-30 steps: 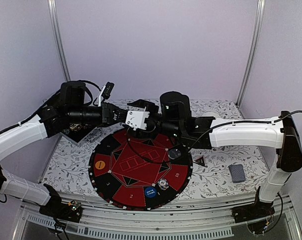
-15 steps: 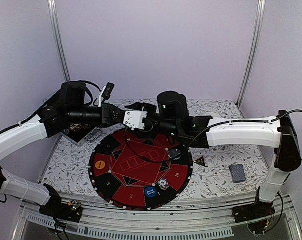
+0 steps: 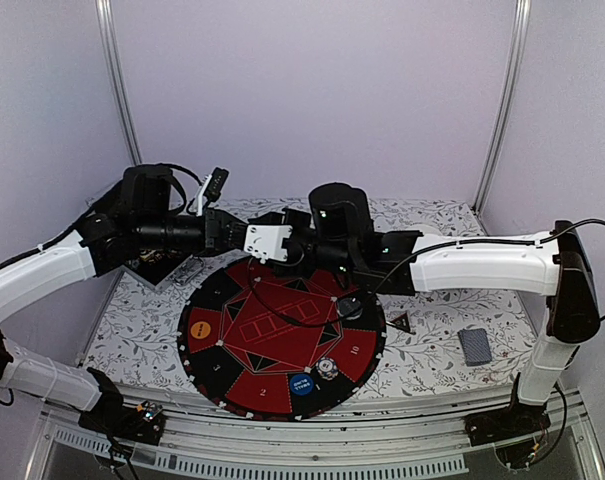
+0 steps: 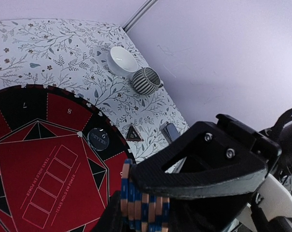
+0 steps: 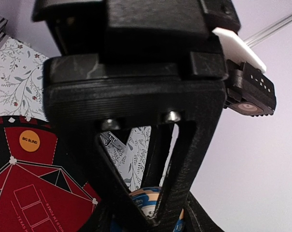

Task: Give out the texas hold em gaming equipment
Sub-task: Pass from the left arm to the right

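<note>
My left gripper (image 3: 246, 236) and right gripper (image 3: 292, 247) meet tip to tip above the far edge of the round red-and-black poker mat (image 3: 282, 335). In the left wrist view my left gripper (image 4: 136, 195) is shut on a sideways stack of blue-and-tan poker chips (image 4: 143, 205). In the right wrist view one chip face (image 5: 153, 203) shows between my right gripper's (image 5: 153, 215) fingers; their grip is hidden. On the mat lie the orange button (image 3: 202, 326), the blue button (image 3: 301, 383), a dark dealer disc (image 3: 350, 305) and one chip (image 3: 327, 368). The triangle marker (image 3: 401, 322) and card deck (image 3: 474, 346) lie to the right.
A dark tray (image 3: 154, 266) sits under the left arm at the table's far left. A white bowl (image 4: 121, 60) and a ribbed grey cup (image 4: 146, 80) stand at the far right, behind the right arm. Purple walls close in the back and sides.
The right gripper has closed further. The left gripper has stayed in place. The things on the mat and table have not moved.
</note>
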`<state>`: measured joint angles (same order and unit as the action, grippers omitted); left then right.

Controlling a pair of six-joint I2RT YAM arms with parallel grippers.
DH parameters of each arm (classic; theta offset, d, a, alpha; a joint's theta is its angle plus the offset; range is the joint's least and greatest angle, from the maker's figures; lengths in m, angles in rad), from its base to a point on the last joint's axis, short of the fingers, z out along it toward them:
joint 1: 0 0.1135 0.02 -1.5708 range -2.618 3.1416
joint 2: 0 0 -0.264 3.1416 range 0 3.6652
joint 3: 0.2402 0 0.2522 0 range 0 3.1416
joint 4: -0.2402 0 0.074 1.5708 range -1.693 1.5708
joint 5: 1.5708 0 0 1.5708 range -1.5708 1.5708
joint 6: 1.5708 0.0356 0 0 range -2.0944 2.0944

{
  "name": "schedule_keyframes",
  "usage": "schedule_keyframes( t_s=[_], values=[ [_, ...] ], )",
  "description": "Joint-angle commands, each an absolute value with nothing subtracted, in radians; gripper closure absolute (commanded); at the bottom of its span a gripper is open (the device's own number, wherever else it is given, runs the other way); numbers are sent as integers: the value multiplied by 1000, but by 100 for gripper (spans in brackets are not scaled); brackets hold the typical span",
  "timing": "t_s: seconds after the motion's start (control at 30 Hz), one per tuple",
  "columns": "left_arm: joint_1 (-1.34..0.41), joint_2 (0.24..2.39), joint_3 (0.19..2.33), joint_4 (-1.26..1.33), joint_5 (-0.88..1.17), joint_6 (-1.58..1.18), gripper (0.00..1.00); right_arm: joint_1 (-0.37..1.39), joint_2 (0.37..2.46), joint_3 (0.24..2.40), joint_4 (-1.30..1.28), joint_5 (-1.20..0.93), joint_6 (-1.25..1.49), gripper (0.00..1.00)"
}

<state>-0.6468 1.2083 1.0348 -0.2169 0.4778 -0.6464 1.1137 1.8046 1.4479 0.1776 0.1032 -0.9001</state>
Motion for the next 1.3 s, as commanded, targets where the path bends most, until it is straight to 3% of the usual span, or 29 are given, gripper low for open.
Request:
schedule_keyframes(
  t_s=[0.0,0.03,0.17,0.33,0.8,1.0,1.27],
  values=[
    [-659,1192,1027,-199,520,-636,100,1110,1821,1486,176,134,-888,90],
    [-660,1192,1026,-198,521,-635,100,1111,1821,1485,176,137,-886,95],
    [-660,1190,1018,-198,517,-632,100,1110,1815,1483,171,142,-876,98],
    [-660,1189,999,-188,508,-630,83,1111,1808,1480,159,131,-855,98],
    [-656,1180,988,-173,482,-642,61,1112,1796,1476,139,114,-850,98],
    [-646,1175,984,-179,475,-637,56,1111,1791,1473,126,107,-840,98],
    [-623,1182,982,-194,470,-629,40,1112,1779,1479,76,74,-829,98]
  ],
)
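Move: The chip stack sits right at both hand points, already pinched by the left fingers from the left side and by the right fingers from the right. It hangs some 28 cm over the mat. Down there, from the left hand, the dealer disc is about 5 cm farther out and 18 cm right, the big blind disc 14 cm left and about level, and the small blind disc 15 cm back and 8 cm right. The chip stack stays in the right fingers, which keep their grip and take it about 2 cm down with a slight downward tilt of some 5 degrees. The left hand sinks less than a centimetre, then spreads its fingers from nearly shut to a bit over half open, releasing its pinch while still around the stack, without backing off yet. ##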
